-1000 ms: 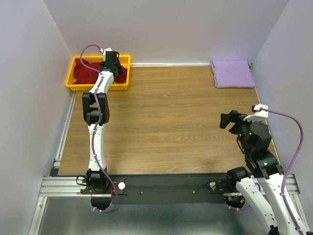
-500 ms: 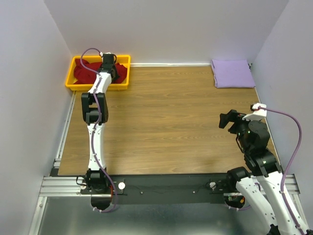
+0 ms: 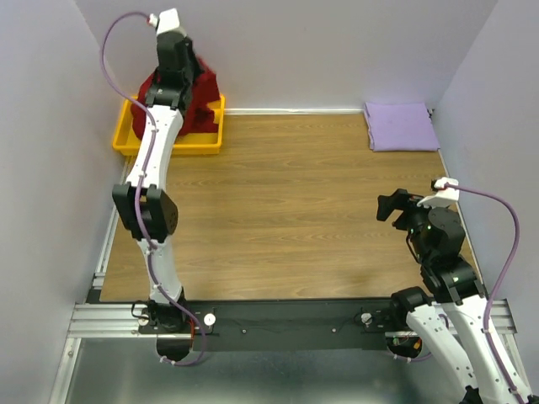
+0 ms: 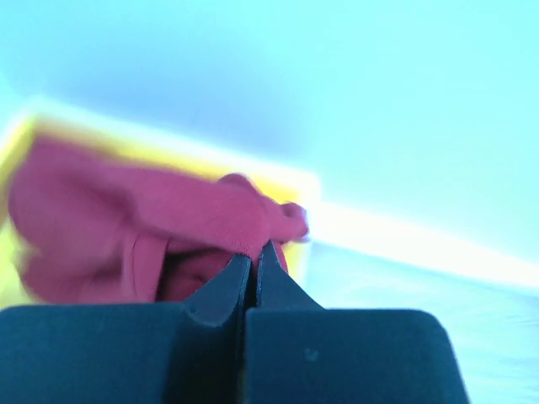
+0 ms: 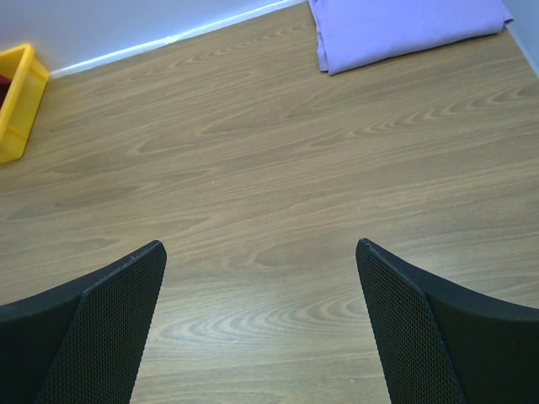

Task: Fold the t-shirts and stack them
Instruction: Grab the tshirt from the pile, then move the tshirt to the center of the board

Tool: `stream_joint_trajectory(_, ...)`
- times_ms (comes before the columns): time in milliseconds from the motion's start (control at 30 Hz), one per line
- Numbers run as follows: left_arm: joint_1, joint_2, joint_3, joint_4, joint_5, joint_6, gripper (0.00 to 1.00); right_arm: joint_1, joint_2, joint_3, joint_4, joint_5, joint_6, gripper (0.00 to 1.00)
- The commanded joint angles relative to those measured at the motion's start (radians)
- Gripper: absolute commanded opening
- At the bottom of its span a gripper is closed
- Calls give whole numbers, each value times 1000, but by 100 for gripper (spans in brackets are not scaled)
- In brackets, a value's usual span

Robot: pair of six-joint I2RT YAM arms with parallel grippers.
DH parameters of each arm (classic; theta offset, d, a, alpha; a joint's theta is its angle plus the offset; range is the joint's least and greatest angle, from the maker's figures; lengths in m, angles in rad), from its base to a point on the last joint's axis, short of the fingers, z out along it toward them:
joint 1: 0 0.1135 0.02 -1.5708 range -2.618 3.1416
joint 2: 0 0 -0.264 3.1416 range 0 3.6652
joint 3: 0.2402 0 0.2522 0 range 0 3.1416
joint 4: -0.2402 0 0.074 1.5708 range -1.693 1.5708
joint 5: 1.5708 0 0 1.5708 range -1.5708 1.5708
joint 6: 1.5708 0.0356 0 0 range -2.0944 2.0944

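Observation:
The deep red t-shirt (image 3: 202,91) hangs bunched above the yellow tray (image 3: 128,139) at the back left, lifted by my left gripper (image 3: 178,76). In the left wrist view that gripper (image 4: 253,249) is shut on a pinch of the red t-shirt (image 4: 168,215), which droops over the tray (image 4: 305,181). The lavender t-shirt (image 3: 400,126) lies folded flat at the back right corner of the table; the right wrist view also catches the lavender t-shirt (image 5: 404,25). My right gripper (image 3: 389,205) hovers open over the bare wood at the right, holding nothing, its fingers (image 5: 101,328) spread wide.
Walls close off the table on the left, back and right. The yellow tray's corner (image 5: 18,97) appears at the left edge of the right wrist view. Bare wooden table (image 3: 286,202) stretches between the tray and the lavender shirt.
My left gripper has shut on the red t-shirt in the tray and risen high, pulling the cloth up out of the tray. The right arm has stayed still.

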Motion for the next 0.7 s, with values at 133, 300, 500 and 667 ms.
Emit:
stream_joint_trajectory(133, -340, -228, 155, 188, 152, 26, 0, 6, -64, 0, 13, 2, -29, 100)
stream_joint_trajectory(300, -505, -319, 135, 214, 341, 62, 0, 5, -99, 3, 13, 25, -38, 100)
stream_joint_trajectory(500, -547, -489, -156, 145, 346, 170, 1, 6, -139, 35, 14, 41, -54, 100)
stream_joint_trajectory(667, -547, -714, -657, 90, 115, 250, 17, 6, -161, 116, -4, -14, -80, 100)
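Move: My left hand, already gripping the dark red t-shirt, is taking it to the middle of the table, roughly 24 cm back, 25 cm right and 32 cm below. The yellow basket sits some 30 cm under it, its middle about 10 cm left. The folded purple t-shirt lies about 60 cm right, level with it in reach and 31 cm lower. From my right hand, the table's middle is 16 cm ahead, 25 cm left and 23 cm down. With its fingers shut on the red t-shirt, my left hand whips away from the basket, about 27 cm right and 25 cm back towards the table's middle, arcing up nearly as far before dropping 11 cm from the peak. It swings some 50 degrees clockwise, fingertips tilting up. My open right hand rises about 5 cm, easing back slightly. ##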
